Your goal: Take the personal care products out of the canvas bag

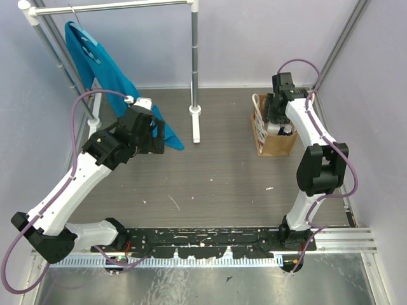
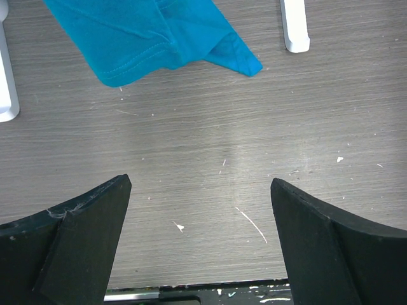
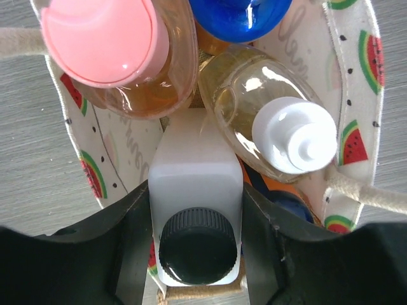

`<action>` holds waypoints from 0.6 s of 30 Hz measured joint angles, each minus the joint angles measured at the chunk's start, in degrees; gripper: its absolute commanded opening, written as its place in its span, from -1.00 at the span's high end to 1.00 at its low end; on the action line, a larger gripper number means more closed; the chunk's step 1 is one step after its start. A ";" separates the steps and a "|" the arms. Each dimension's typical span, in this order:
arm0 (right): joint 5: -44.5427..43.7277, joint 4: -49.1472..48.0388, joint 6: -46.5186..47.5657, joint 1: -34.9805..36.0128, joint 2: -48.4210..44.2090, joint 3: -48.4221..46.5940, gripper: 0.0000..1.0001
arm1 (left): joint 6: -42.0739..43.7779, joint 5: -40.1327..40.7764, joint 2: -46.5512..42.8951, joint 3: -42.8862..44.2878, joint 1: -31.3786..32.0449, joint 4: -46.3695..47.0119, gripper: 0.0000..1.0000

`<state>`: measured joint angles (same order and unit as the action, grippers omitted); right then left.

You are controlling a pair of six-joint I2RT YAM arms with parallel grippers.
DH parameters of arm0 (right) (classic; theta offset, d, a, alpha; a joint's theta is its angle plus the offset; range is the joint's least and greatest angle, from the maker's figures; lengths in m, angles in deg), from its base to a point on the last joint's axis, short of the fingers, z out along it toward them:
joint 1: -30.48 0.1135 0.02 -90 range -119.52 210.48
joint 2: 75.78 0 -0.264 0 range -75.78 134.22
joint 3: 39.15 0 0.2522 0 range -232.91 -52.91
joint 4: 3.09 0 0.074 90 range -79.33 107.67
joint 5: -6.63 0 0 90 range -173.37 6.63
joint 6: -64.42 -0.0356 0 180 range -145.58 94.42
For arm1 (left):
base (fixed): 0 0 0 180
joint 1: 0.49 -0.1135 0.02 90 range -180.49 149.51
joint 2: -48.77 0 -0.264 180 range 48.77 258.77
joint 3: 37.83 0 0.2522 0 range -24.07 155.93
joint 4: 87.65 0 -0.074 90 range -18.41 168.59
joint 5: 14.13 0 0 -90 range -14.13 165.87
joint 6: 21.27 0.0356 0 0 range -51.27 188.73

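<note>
The canvas bag [image 1: 277, 143] stands at the back right of the table, its watermelon-print lining [image 3: 355, 57] showing in the right wrist view. Inside it are several personal care products: a white rectangular bottle with a dark cap [image 3: 194, 168], a clear amber one with a white cap [image 3: 267, 121], a pink-capped one [image 3: 105, 44] and a blue-topped one [image 3: 241, 13]. My right gripper [image 3: 196, 251] reaches down into the bag [image 1: 278, 117], and its fingers press both flat sides of the white bottle. My left gripper [image 2: 200, 190] hangs wide open over bare table [image 1: 159, 136], holding nothing.
A teal garment [image 1: 95, 60] hangs from a white clothes rack at the back left, its hem [image 2: 152, 38] just ahead of my left fingers. The rack's middle post and foot [image 1: 196, 121] stand between the arms. Pale lavender walls close in both sides.
</note>
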<state>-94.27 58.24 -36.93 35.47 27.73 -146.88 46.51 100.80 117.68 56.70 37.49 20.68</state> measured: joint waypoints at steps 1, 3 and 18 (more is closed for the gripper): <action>-0.13 0.63 -0.04 0.04 0.00 -0.61 0.50 | -0.09 0.02 0.00 0.00 0.00 0.00 -0.97; -0.52 2.36 -0.02 0.15 0.00 -2.95 0.50 | -0.17 0.00 0.00 -0.07 0.00 0.02 -0.97; -7.67 6.69 5.97 17.62 -13.09 -28.20 0.50 | -0.96 -1.36 0.00 -0.20 -0.02 0.00 -0.97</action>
<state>-101.94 64.93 -30.97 53.09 14.64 -175.08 45.55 99.44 117.68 56.50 37.47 20.68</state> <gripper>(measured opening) 0.555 0.986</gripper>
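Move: My right hand already grips the white bottle by its black-cap end inside the canvas bag; the bottle's middle is about 4 cm below, 1 cm ahead. The bag's middle is 3 cm ahead, 2 cm right and 6 cm down. Pink-capped bottle: roughly 7 cm ahead, 3 cm left; white-capped clear bottle: 3 cm ahead, 4 cm right, both about 4 cm lower. From my idle left hand the white bottle is some 16 cm ahead, 46 cm right, 15 cm down. Keeping my right fingers closed on the white bottle, I draw it nearly straight up past the other bottles, gathering speed, then swing left and a little back as I keep rising: about 27 cm up and 10 cm left in all. On the way my wrist tips the fingers up by some 35 degrees and turns a little counter-clockwise. ##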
